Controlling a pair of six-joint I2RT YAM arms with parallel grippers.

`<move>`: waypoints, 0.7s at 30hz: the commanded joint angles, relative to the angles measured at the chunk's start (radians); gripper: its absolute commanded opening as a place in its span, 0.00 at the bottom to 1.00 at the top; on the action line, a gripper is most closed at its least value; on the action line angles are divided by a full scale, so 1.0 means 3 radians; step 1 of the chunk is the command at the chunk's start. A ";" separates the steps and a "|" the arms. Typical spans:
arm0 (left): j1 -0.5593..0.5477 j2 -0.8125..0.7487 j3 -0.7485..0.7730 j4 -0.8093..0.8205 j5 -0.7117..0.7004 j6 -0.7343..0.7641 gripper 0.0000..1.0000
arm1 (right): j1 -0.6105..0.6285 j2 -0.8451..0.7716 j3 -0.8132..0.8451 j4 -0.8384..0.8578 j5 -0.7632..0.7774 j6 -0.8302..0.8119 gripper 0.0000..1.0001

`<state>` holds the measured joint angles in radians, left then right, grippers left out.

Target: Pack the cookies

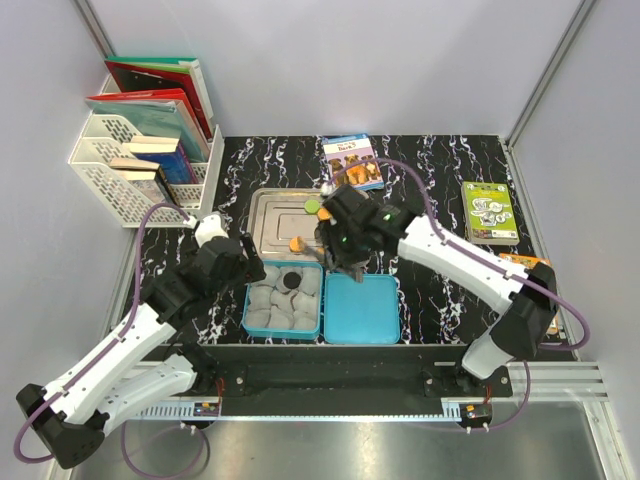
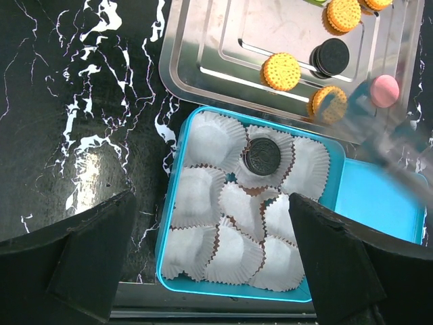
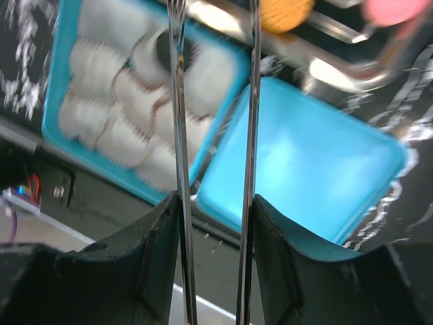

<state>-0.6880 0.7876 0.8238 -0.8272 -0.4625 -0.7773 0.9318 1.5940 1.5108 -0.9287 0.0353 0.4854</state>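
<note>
Several cookies lie on the steel tray: orange ones, a black one and a pink one. One black cookie sits in a paper cup inside the blue box. My left gripper hangs open by the box's back left corner, holding nothing. My right gripper is shut on metal tongs, whose two blades stand apart with nothing between them. In the top view the right gripper is above the tray's near edge, beside an orange cookie.
The blue lid lies right of the box. A white file rack with books stands at the back left. A booklet lies behind the tray and a green one at the right.
</note>
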 commanded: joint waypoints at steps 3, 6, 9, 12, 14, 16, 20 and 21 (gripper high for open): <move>0.0008 -0.0012 -0.0046 0.0160 0.0033 0.0024 0.99 | -0.0585 -0.0129 0.0087 0.0017 0.0067 -0.0227 0.49; 0.0008 -0.0017 -0.0051 0.0170 0.0028 0.0034 0.99 | -0.0702 0.0009 0.0138 0.0038 0.0036 -0.0309 0.49; 0.0013 0.0033 -0.0051 0.0185 0.0033 0.0039 0.99 | -0.0779 0.0214 0.0230 0.0063 -0.0010 -0.0360 0.49; 0.0008 0.0074 -0.0051 0.0191 0.0038 0.0044 0.99 | -0.0830 0.0418 0.0348 0.0094 -0.0061 -0.0391 0.50; 0.0008 0.0085 -0.0056 0.0196 0.0038 0.0050 0.99 | -0.0841 0.0561 0.0445 0.0115 -0.0087 -0.0401 0.50; 0.0008 0.0090 -0.0067 0.0201 0.0033 0.0050 0.99 | -0.0851 0.0658 0.0511 0.0125 -0.0087 -0.0416 0.51; 0.0008 0.0090 -0.0062 0.0201 0.0033 0.0060 0.99 | -0.0912 0.0899 0.0675 0.0145 -0.0204 -0.0427 0.52; 0.0013 0.0090 -0.0067 0.0206 0.0028 0.0060 0.99 | -0.0922 0.0920 0.0691 0.0155 -0.0215 -0.0427 0.52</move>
<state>-0.6880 0.8154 0.8074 -0.8101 -0.4545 -0.7753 0.6743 1.8488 1.6489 -0.9131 0.0071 0.3786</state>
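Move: The black cookie still on the tray lies about 16 cm ahead of the right hand, which holds the tongs, some 2 cm to its left and about 17 cm below. An orange cookie sits 5 cm nearer than it, another 6 cm to its left and 3 cm nearer, and the pink cookie 9 cm to its right, level with it. From the idle left hand the black cookie is roughly 15 cm ahead, 17 cm right and 16 cm below. Towards the tray's remaining black cookie the right hand carries the tongs away from the tin, quickly forward and to the right at first, then on forward while sinking about 5 cm and easing slightly back left. It gets some 11 cm farther out in all, turning about 10 degrees clockwise; the gripper keeps its hold and the tongs stay open, their tips coming close above the cookie. ##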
